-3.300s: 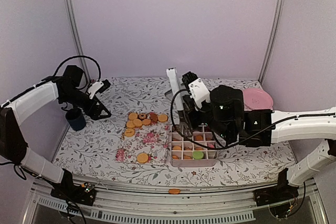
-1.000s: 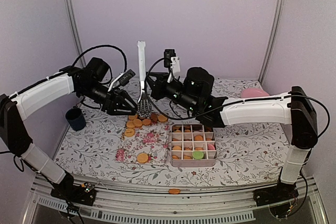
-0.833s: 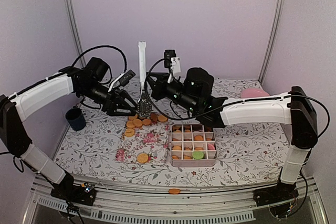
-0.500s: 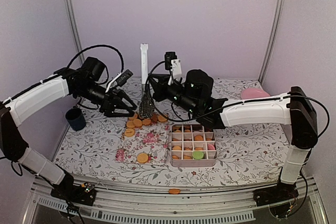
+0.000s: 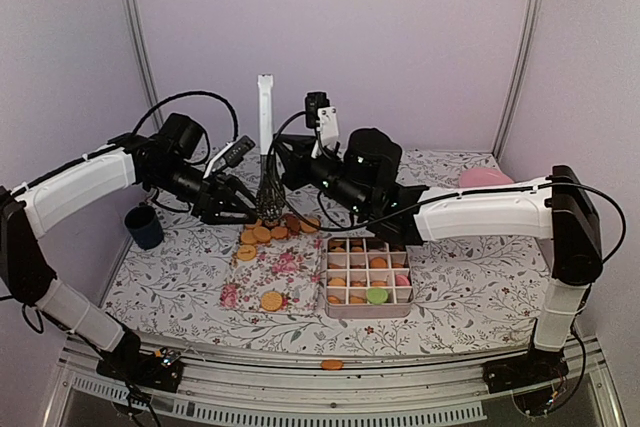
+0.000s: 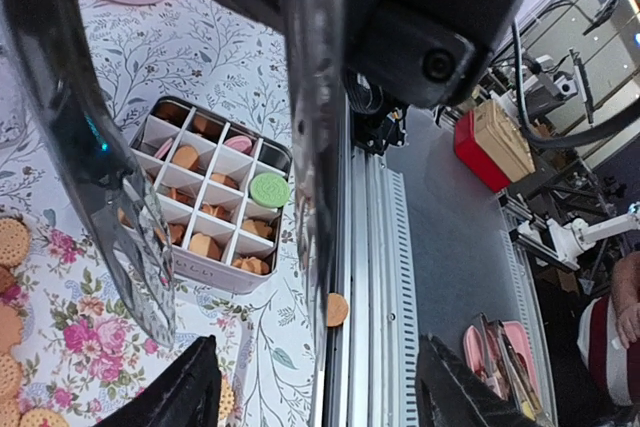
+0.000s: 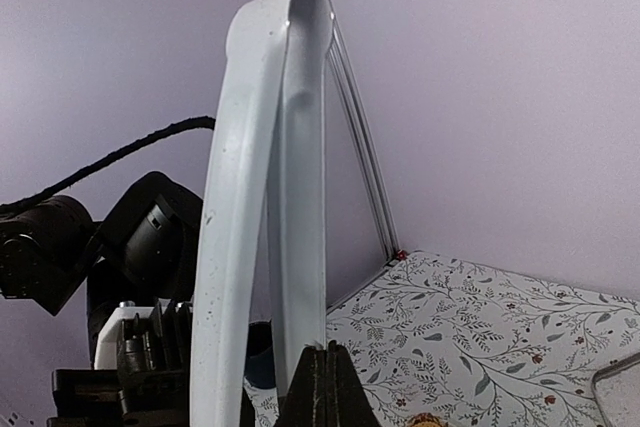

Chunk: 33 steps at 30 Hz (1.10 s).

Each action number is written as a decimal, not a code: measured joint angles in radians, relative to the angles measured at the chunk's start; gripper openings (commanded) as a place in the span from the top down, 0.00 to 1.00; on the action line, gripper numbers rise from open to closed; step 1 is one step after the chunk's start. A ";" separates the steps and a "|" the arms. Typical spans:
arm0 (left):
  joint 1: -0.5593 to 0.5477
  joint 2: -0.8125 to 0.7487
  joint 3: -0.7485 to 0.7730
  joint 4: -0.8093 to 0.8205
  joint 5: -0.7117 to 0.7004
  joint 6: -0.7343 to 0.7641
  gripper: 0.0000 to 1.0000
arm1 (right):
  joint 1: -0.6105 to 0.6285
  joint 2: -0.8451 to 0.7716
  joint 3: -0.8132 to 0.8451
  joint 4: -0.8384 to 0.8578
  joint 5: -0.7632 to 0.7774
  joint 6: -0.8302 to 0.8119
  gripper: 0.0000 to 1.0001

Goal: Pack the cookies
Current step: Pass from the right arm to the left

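Observation:
Orange cookies (image 5: 266, 231) lie heaped at the far edge of a floral napkin (image 5: 285, 265), and one (image 5: 271, 301) rests alone near its front. More fill the divided box (image 5: 346, 311), among them a green one (image 5: 376, 295). My right gripper (image 5: 284, 161) is shut on upright white tongs (image 5: 265, 112) above the heap; the closed fingertips (image 7: 325, 377) press one tong arm (image 7: 300, 197). My left gripper (image 5: 238, 205) stands open just left of the slotted tong heads. In the left wrist view its black fingers (image 6: 185, 392) straddle a tong arm (image 6: 312, 147) without touching it.
A stray cookie (image 5: 331, 364) lies on the front rail, also seen from the left wrist (image 6: 337, 309). A pink plate (image 5: 487, 178) sits back right and a dark blue cup (image 5: 145, 227) stands at the left wall. Both arms cross over the table's rear middle.
The right arm swung from over the box to the back left, carrying the tongs upright. The left arm left the cup, came up to the tong heads, and its jaws narrowed.

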 measured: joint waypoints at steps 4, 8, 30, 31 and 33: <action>0.000 0.018 0.000 0.005 0.019 -0.009 0.47 | 0.002 0.013 0.004 0.000 0.000 0.000 1.00; 0.000 0.031 0.003 0.006 0.037 -0.016 0.57 | 0.006 0.049 0.030 0.000 0.006 -0.002 1.00; 0.006 0.040 0.019 -0.051 0.011 0.018 1.00 | 0.012 0.081 -0.004 0.095 0.115 -0.079 1.00; 0.006 0.042 0.025 -0.068 0.011 0.031 1.00 | 0.010 0.078 -0.014 0.103 0.114 -0.082 1.00; 0.006 0.050 0.045 -0.115 0.012 0.064 1.00 | 0.000 0.072 -0.032 0.116 0.110 -0.081 1.00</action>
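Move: The tongs hang upright from the right hand, and their near leg lies some 3 cm to the right of the left hand, about 1 cm ahead and level with it. A single cookie lies on the mat 2 cm back and 4 cm right of the left hand, the cookie box 6 cm ahead and 29 cm right, both well over 20 cm below. From the right hand, the left gripper is about 5 cm back, 5 cm left and 8 cm lower. The tongs, still gripped by the right hand, are brought about 2 cm left and 2 cm down to the left hand, which almost stays in place and closes from two-thirds open to shut, pinching the near leg in its fingertips. Keeping its fingers shut, the right hand then draws back to the right some 2 cm, sinking and easing forward about 1 cm each, and turns slightly clockwise. ##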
